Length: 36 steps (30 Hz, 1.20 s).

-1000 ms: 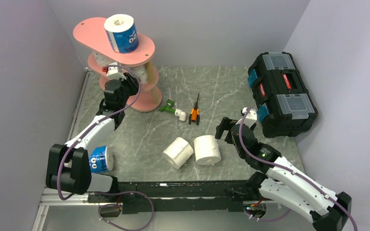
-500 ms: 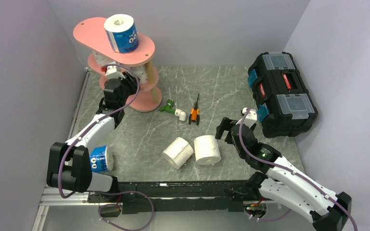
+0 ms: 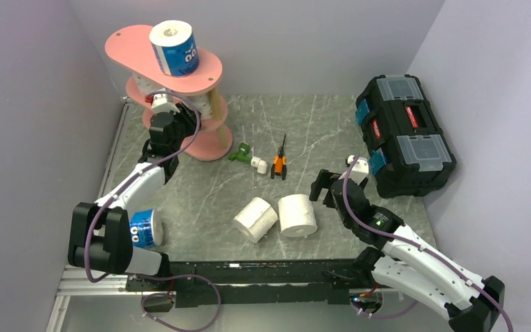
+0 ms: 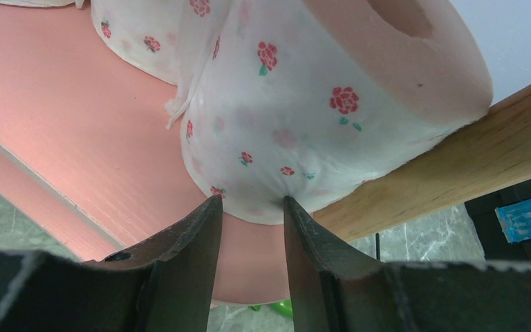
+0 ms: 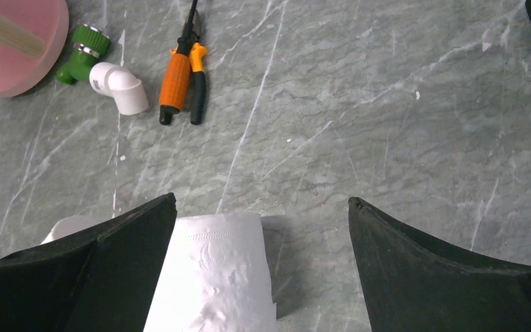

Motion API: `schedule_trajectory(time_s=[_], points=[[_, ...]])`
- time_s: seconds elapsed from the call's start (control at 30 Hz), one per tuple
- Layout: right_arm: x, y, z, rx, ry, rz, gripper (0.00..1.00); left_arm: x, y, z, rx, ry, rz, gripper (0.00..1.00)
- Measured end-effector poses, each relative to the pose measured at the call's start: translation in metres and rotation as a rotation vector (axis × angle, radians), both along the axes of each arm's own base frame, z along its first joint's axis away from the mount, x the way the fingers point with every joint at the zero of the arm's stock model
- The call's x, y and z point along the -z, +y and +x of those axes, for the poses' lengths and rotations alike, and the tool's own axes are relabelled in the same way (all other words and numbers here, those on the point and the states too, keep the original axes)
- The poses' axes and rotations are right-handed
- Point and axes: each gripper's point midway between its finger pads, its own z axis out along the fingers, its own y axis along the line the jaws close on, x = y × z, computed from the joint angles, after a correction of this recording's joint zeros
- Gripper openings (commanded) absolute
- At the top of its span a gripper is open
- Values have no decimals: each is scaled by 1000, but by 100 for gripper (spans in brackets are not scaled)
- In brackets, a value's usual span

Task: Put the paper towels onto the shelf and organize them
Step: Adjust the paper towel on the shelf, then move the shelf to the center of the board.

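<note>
The pink shelf [image 3: 131,52] stands at the back left, with a blue-wrapped paper towel [image 3: 175,48] on its top board. My left gripper [image 3: 164,104] reaches into the middle tier. There its tips [image 4: 249,200] stand parted at the lower edge of a rose-printed roll [image 4: 318,104], which rests on the pink board [image 4: 62,117] and leans on a wooden post [image 4: 456,145]. Another flowered roll [image 4: 145,34] sits behind it. Two plain white rolls [image 3: 256,219] [image 3: 297,214] lie at mid-table. My right gripper [image 3: 332,178] hovers wide open beside the right one [image 5: 214,277]. A blue roll [image 3: 144,228] sits by the left arm's base.
A black toolbox [image 3: 404,135] stands at the right edge. Orange-handled pliers [image 3: 279,162] and a white-and-green fitting [image 3: 250,158] lie between the shelf and the loose rolls. Walls close in at the left, back and right.
The left gripper has edged slightly farther into the shelf's middle tier. The right arm and the loose rolls have not moved.
</note>
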Motion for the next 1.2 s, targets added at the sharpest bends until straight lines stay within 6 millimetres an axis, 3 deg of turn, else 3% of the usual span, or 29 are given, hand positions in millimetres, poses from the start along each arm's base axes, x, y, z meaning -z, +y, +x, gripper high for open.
schedule_trajectory(time_s=[0.17,0.3,0.4,0.43,0.47,0.67,0.87,1.0,1.2], points=[[0,0,0,0,1,3,97,6,2,-7,-8,41,-16,50],[0,1,0,-3,4,4,98,9,8,-27,-30,101,-19,53],[-4,4,1,-11,1,10,99,0,20,-52,-69,118,-13,80],[-6,5,2,-14,-2,13,99,-6,26,-64,-94,118,-13,96],[-8,6,2,-16,-5,17,98,-12,32,-74,-116,111,-9,99],[-17,26,16,-38,-1,38,98,-57,82,-141,-324,29,-43,99],[-36,58,42,-56,-52,123,96,-54,116,-186,-454,55,-52,99],[-53,76,64,-75,-80,187,94,-42,115,-199,-447,115,-68,99],[-92,103,138,-111,-124,350,92,-35,93,-201,-348,164,-145,100]])
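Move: The rose-print roll at the right end of the middle shelf has its middle about 7 cm ahead of the left hand, 2 cm left and 4 cm higher. The next roll stands some 12 cm ahead and 10 cm left of that hand, the wooden post about 9 cm ahead and 5 cm right. From the right hand the rose-print roll lies roughly 27 cm ahead, 36 cm left and 12 cm higher; the pliers, 20 cm ahead and 11 cm left, lie some 14 cm lower. The rose-print roll is left standing as the left hand backs out from between the boards, about 20 cm back and some 10 cm left, a little higher, opening its half-closed fingers wide and turning roughly 20 degrees counter-clockwise. Moments later the open right hand sets off forward, left and up towards the shelf, about 14 cm forward, its left side rising. ##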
